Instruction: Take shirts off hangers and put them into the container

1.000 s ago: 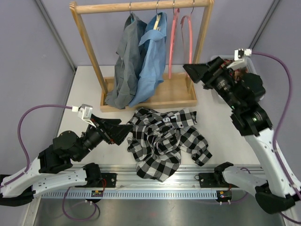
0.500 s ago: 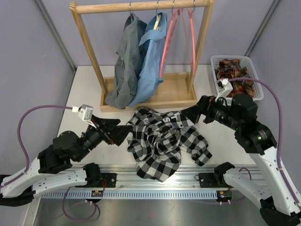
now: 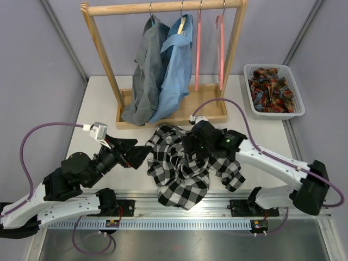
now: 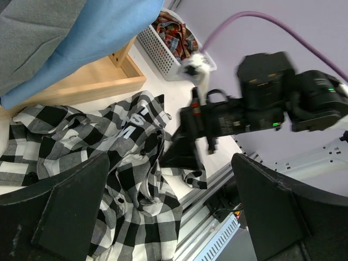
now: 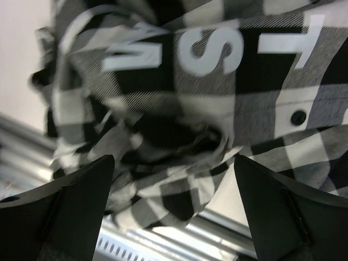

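Note:
The black-and-white checked shirt (image 3: 187, 168) lies crumpled on the table near the front edge, off any hanger; its white lettering shows in the right wrist view (image 5: 206, 60). My right gripper (image 3: 191, 145) hovers open just above its middle, with shirt cloth below the jaws (image 5: 174, 206). My left gripper (image 3: 142, 154) is open at the shirt's left edge (image 4: 125, 163), holding nothing. A grey shirt (image 3: 142, 70) and a light blue shirt (image 3: 175, 65) hang on the rail. Two pink hangers (image 3: 198, 49) hang bare beside them. The white container (image 3: 247, 87) stands at the far right.
The wooden rack (image 3: 103, 60) with its tray base stands at the back middle. A red plaid garment (image 3: 271, 89) fills the container. A metal rail (image 3: 179, 209) runs along the table's front edge under the shirt's hem.
My right arm has swung from up by the rack and container down and left onto the checked shirt. The pink hangers swung and now hang straight. The left arm has stayed still.

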`<state>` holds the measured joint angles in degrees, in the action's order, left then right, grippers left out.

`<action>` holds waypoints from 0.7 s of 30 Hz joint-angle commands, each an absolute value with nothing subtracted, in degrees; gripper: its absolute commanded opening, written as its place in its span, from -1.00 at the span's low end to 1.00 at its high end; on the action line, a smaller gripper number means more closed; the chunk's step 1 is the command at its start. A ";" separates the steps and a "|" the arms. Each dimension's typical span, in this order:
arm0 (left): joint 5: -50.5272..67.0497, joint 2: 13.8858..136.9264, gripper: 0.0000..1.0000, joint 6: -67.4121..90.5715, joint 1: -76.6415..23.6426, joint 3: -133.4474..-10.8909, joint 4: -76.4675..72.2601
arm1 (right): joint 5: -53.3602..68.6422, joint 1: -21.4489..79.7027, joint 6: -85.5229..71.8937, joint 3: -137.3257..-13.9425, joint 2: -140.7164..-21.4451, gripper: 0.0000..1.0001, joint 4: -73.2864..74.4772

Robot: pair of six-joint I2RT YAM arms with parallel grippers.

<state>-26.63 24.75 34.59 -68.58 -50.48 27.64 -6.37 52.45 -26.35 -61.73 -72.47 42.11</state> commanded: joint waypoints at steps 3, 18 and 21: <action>-28.39 23.12 0.98 35.42 -68.82 -50.01 26.63 | -21.97 53.70 -31.64 -64.60 -83.57 0.99 38.86; -28.30 20.92 0.98 36.04 -68.82 -48.61 27.68 | -18.29 56.86 -33.57 -68.73 -87.11 0.99 26.28; -28.65 20.74 0.97 36.12 -68.82 -48.34 27.42 | -19.06 57.04 -35.15 -67.77 -85.43 0.99 25.57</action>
<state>-26.94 21.39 35.70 -68.58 -49.08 28.38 -18.81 56.42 -32.93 -67.18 -89.80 30.02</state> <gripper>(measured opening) 0.987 0.993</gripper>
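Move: The black-and-white checked shirt lies bunched almost directly under the right hand, its middle about 8 cm below, 1 cm back and 1 cm left; its lettered part lies farther out. The rack base is some 26 cm ahead of that hand, 10 cm left and 7 cm below, and the hanging blue shirt about 22 cm ahead, 7 cm left and 18 cm higher. From the idle left hand the checked shirt is roughly 6 cm ahead, 17 cm right and 26 cm below. Right hand, fingers open, dips about 7 cm forward into the checked shirt, then pushes left some 6 cm, rising. ##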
